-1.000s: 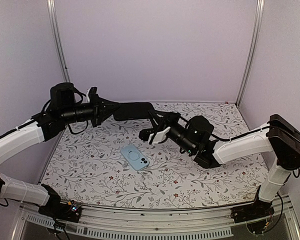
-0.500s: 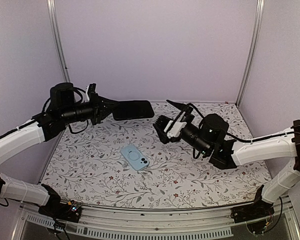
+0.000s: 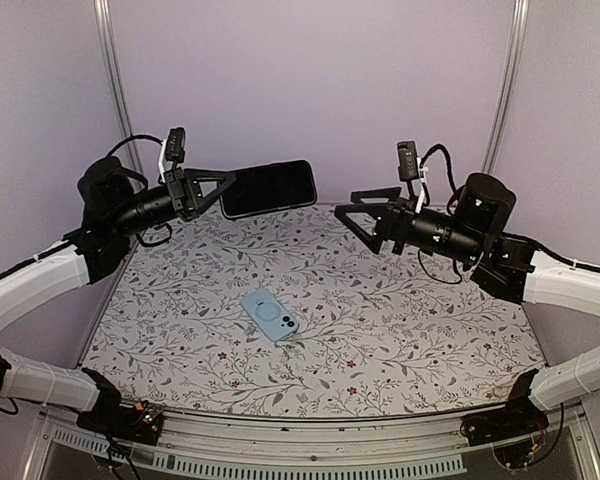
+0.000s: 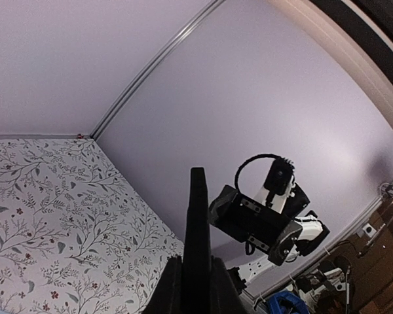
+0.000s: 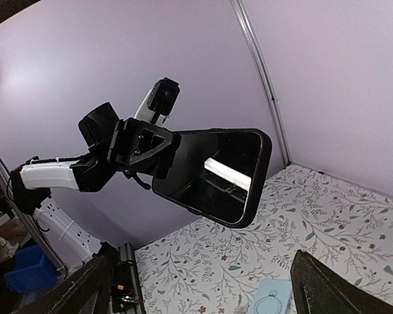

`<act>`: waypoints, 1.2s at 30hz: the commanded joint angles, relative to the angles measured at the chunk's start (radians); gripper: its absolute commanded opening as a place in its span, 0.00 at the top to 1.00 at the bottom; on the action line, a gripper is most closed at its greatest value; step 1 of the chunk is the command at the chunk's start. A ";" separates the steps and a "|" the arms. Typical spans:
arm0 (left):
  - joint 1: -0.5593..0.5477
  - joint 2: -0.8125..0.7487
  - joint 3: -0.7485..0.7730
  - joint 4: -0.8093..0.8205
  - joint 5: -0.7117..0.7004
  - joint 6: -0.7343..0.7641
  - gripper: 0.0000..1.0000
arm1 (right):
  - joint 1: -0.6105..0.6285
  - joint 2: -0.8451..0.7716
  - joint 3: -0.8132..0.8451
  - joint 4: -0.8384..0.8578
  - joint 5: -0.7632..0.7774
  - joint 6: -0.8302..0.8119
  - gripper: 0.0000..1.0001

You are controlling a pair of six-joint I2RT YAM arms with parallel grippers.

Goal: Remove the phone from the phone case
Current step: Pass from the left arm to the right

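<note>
The black phone (image 3: 268,188) hangs in its case in the air over the back of the table, screen toward the right arm. My left gripper (image 3: 225,190) is shut on its left end; in the left wrist view the phone (image 4: 197,229) stands edge-on between the fingers (image 4: 165,288). Another phone, light blue, lies flat mid-table, apart from the black phone. My right gripper (image 3: 348,205) is open and holds nothing, to the right of the phone and off it. In the right wrist view I see both phones and my open gripper (image 5: 203,258).
The table (image 3: 400,330) has a floral cover, and lilac walls with metal corner posts (image 3: 116,80) close it in at the back and sides. The right arm (image 4: 262,219) faces the left wrist camera at about the phone's height.
My right gripper has opened, let go of the phone's right end and drawn back up and to the right. The left gripper has lifted the phone higher.
</note>
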State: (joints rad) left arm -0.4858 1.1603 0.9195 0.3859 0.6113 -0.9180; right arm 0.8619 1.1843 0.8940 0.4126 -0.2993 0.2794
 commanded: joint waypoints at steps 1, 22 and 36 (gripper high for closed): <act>0.007 -0.024 -0.015 0.241 0.095 -0.012 1.00 | -0.024 0.097 0.101 -0.049 -0.173 0.391 0.03; -0.013 -0.046 -0.103 0.446 0.089 -0.084 1.00 | -0.007 0.356 0.315 0.239 -0.357 0.591 0.61; -0.017 -0.067 -0.121 0.448 0.084 -0.077 1.00 | 0.007 0.386 0.338 0.256 -0.394 0.567 0.98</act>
State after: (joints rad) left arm -0.4973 1.1206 0.8059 0.7654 0.7155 -1.0077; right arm 0.8570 1.5604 1.2095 0.6231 -0.6533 0.8425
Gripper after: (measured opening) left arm 0.098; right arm 0.114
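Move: The left hand already holds the black phone in its case by one end; its middle is about 7 cm to that hand's right and 1 cm ahead. From the open right hand the phone's middle lies some 14 cm to the left, 6 cm ahead, about level; the left gripper is about 21 cm left and 6 cm ahead. The blue phone on the table lies 15 cm left of the right hand, 1 cm ahead, some 28 cm below. Leftward, about 8 cm, the right hand goes to the phone's free end, dipping slightly before rising some 3 cm, while turning counter-clockwise and rolling some 35 degrees overall. Its wide-open fingers close almost fully around the two faces at that end. The left hand keeps its grip and draws the phone back and up, turning it slightly clockwise. ##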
